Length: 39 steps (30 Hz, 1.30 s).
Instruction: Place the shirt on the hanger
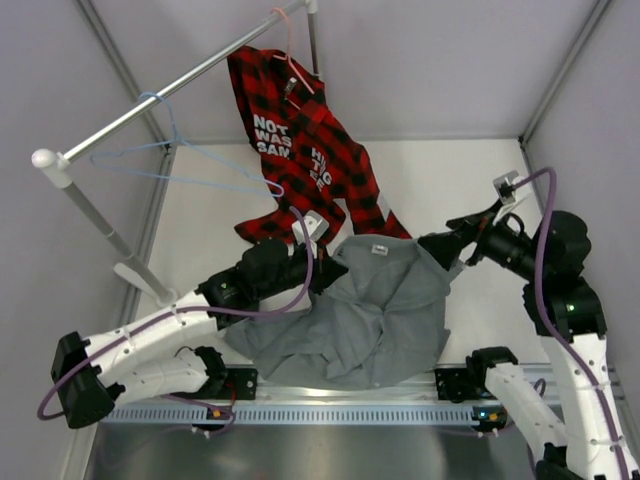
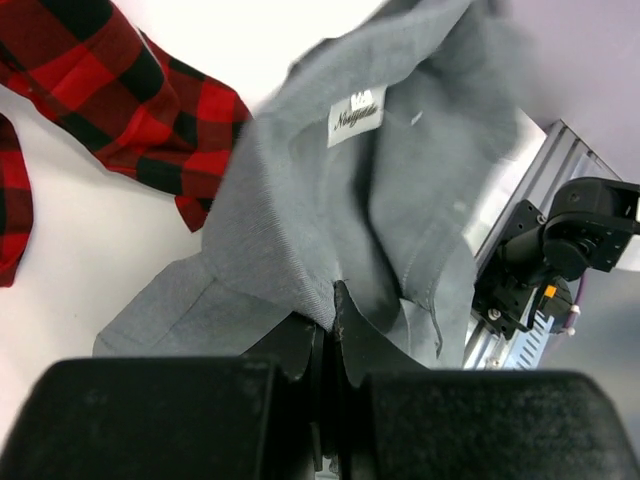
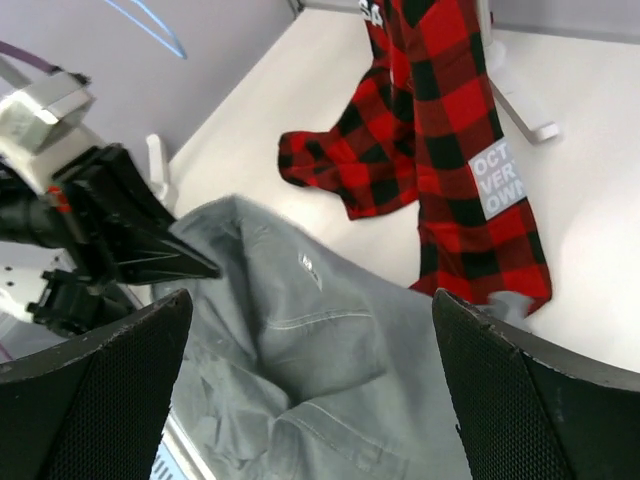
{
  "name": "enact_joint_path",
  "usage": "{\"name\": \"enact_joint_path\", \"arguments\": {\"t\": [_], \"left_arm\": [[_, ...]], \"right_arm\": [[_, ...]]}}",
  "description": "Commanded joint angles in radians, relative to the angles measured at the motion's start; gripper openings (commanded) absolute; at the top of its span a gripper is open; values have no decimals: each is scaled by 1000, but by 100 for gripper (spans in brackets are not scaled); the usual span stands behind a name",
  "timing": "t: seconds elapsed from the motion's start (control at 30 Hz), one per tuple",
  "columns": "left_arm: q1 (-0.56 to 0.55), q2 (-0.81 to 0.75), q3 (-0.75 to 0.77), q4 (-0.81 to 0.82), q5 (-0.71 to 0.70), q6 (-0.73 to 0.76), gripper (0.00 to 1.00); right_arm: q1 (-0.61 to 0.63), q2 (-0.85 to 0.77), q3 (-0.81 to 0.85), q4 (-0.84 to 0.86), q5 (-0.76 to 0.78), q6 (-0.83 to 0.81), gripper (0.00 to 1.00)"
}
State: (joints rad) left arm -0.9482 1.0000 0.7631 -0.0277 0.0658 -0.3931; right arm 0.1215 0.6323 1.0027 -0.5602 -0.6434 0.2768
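Observation:
The grey shirt lies crumpled in the near middle of the table, its collar lifted. My left gripper is shut on the collar's left edge, and the left wrist view shows its jaws pinching grey fabric just below the neck label. My right gripper is at the shirt's right shoulder, open. In the right wrist view its fingers stand wide apart over the grey shirt, gripping nothing. The light-blue hanger hangs from the rail at the back left, apart from both grippers.
A red-and-black plaid shirt hangs on a pink hanger from the slanted metal rail, with its tail draped on the table behind the grey shirt. The rail's post and foot stand at the left. An aluminium rail borders the near edge.

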Motion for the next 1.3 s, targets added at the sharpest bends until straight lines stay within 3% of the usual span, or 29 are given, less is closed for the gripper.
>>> {"name": "enact_joint_path", "arguments": {"t": [0.0, 0.07, 0.17, 0.23, 0.37, 0.5, 0.6, 0.67, 0.7, 0.73, 0.8, 0.93, 0.97, 1.0, 1.03, 1.07, 1.1, 1.2, 1.27], "left_arm": [[-3, -14, 70, -47, 31, 8, 0], [-4, -20, 93, -84, 41, 10, 0], [-3, -18, 146, -167, 71, 25, 0], [-4, -20, 163, -192, 103, 34, 0], [-4, -32, 197, -218, 173, 46, 0], [-4, -31, 237, -245, 239, 48, 0], [-4, -32, 255, -253, 310, 54, 0], [-4, -40, 265, -253, 325, 59, 0], [-4, -43, 268, -252, 330, 59, 0], [-4, -49, 275, -258, 328, 62, 0], [-4, -52, 289, -270, 306, 68, 0], [-4, -40, 337, -325, 261, 92, 1], [-4, -35, 343, -331, 261, 103, 12], [-4, -32, 349, -336, 264, 115, 50], [-4, -32, 355, -342, 266, 144, 67], [-4, -32, 367, -350, 259, 164, 93], [-4, -47, 364, -351, 240, 175, 98], [-4, -104, 317, -350, -11, 177, 98], [-3, -139, 241, -351, -322, 93, 98]], "right_arm": [[7, 95, 28, 101, -49, -65, 99], [23, 101, 17, 169, -4, -86, 99], [101, 197, 43, 185, -94, -233, 100], [214, 243, 82, 120, -79, -386, 99], [406, 335, 63, 134, -72, -523, 99], [599, 420, 25, 250, 82, -579, 99], [610, 480, 17, 334, 90, -605, 99], [610, 507, 27, 350, 31, -611, 85], [610, 524, 27, 367, 25, -607, 69], [610, 524, 21, 384, 36, -591, 30], [610, 486, -34, 484, 80, -562, 2], [609, 331, -160, 644, 241, -472, 0], [609, 263, -197, 660, 272, -458, 0], [609, 229, -220, 677, 304, -440, 0], [607, 193, -242, 712, 354, -412, 0], [607, 129, -281, 724, 373, -400, 0], [607, 100, -300, 735, 390, -387, 0], [607, -3, -354, 744, 415, -372, 0], [607, -63, -374, 738, 416, -364, 0]]}}
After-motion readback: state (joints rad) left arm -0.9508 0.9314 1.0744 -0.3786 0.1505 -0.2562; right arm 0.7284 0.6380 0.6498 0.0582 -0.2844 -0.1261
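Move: The grey shirt's collar, hanging from the left fingers, lies roughly 11 cm left of the open right hand, 4 cm farther out and some 13 cm lower. From the right hand, the closed left gripper is about 20 cm left, level in reach and 10 cm lower; the plaid sleeve is about 22 cm ahead, 15 cm left and 30 cm down. From the left hand the collar is about 8 cm right, 5 cm ahead and slightly below. The right fingers close on the grey shirt close beside the left gripper, after sweeping about 16 cm left and 9 cm down while swinging some 40 degrees counter-clockwise; they then carry the pinched cloth back right and up. The left hand, still gripping, draws back and up about 5 cm, then opens, lets go and rises clear, edging forward. ##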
